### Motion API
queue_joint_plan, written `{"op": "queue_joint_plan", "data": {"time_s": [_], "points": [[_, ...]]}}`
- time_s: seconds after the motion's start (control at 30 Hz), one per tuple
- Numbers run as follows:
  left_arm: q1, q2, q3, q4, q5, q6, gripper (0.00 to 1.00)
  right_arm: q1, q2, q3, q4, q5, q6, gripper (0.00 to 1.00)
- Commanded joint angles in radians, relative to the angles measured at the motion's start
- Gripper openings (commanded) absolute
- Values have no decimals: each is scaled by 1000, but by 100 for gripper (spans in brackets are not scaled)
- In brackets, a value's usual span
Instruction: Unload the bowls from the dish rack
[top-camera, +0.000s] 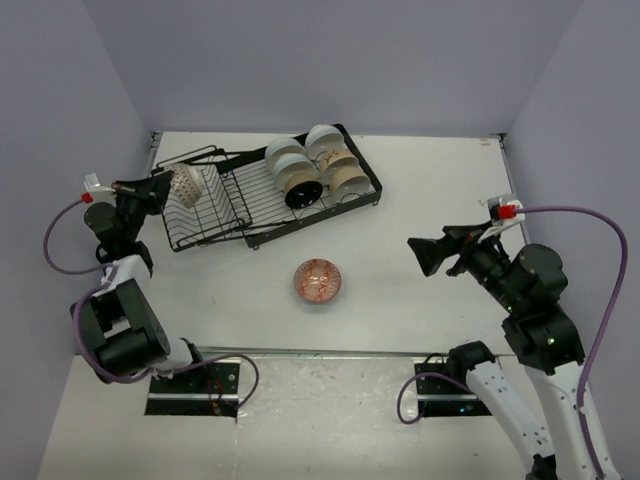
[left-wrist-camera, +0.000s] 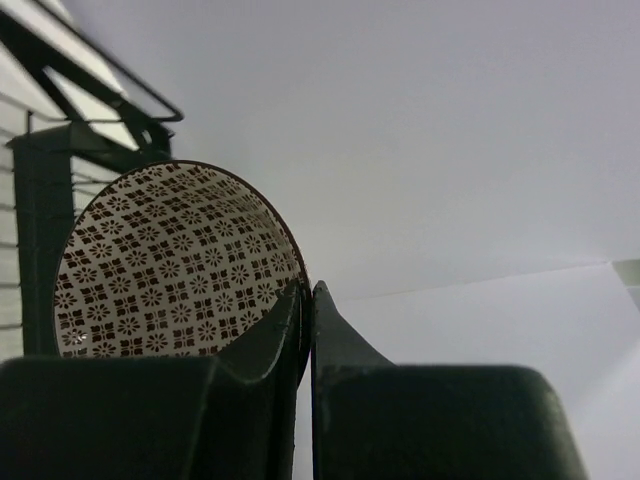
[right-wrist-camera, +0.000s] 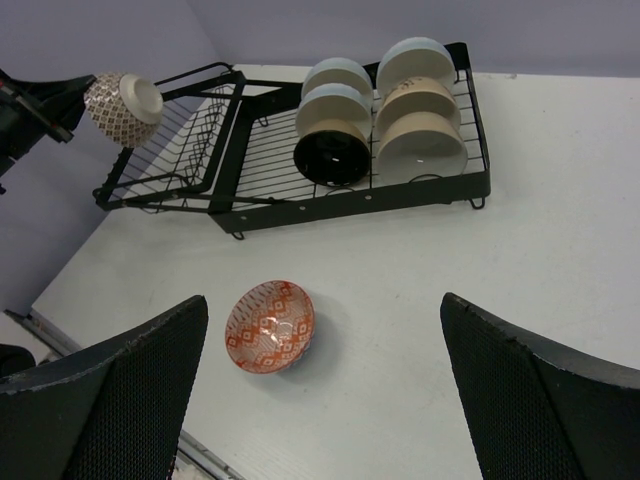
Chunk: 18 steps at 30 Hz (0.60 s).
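Observation:
My left gripper (top-camera: 158, 189) is shut on the rim of a brown-and-white patterned bowl (top-camera: 186, 185), one finger inside it and one outside. In the left wrist view the bowl (left-wrist-camera: 170, 265) stands on edge just left of the gripper's tips (left-wrist-camera: 308, 290). It hangs over the left basket end of the black dish rack (top-camera: 262, 233). Several plain bowls (top-camera: 318, 160) stand on edge in the rack's right half, one with a dark inside (right-wrist-camera: 332, 158). A red-patterned bowl (top-camera: 318, 281) sits upright on the table. My right gripper (top-camera: 420, 256) is open, right of that bowl and above the table.
The rack (right-wrist-camera: 350, 198) lies slanted across the far middle of the white table (top-camera: 420, 190). Grey walls close in on the left, back and right. A metal rail (top-camera: 330, 352) runs along the near table edge, with both arm bases on its near side.

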Motion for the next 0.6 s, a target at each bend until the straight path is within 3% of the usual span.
{"op": "queue_joint_plan", "data": {"time_s": [0.0,0.03,0.13,0.23,0.33,0.43,0.57], "points": [[-43,-7,175,16,43,103,0,2,5,-8,29,1,-13,99],[-63,-16,224,-73,56,149,0,4,6,-8,27,10,-13,99],[-161,-55,434,-369,-1,470,0,2,5,-5,22,42,-9,99],[-271,-91,591,-575,-91,617,0,2,2,-1,13,79,-6,99],[-397,-111,667,-707,-159,741,0,2,-3,9,4,122,-6,99],[-611,-131,689,-819,-278,898,0,2,-10,16,-7,171,-4,99],[-778,-151,649,-891,-396,967,0,4,-23,18,-14,226,-4,99]]}}
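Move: The dotted bowl is already clear of the rack in the left fingers. The red bowl on the table, its likely destination, lies about 36 cm to that hand's right, 10 cm back and 21 cm below. The emptied basket is roughly 10 cm ahead, 4 cm right and 17 cm lower; the racked black bowl is some 31 cm right, 14 cm ahead and 16 cm lower. From the right hand, the red bowl is about 18 cm left, 10 cm ahead and 30 cm below. The dotted bowl, kept pinched at its rim, is swept by the left hand some 23 cm right and 15 cm up, away from the basket; the rise levels off while the rightward swing speeds on. The wrist rolls its left side up about 40 degrees and swings the fingers rightward. The right hand, open, eases about 2.5 cm right, turning slightly clockwise. ##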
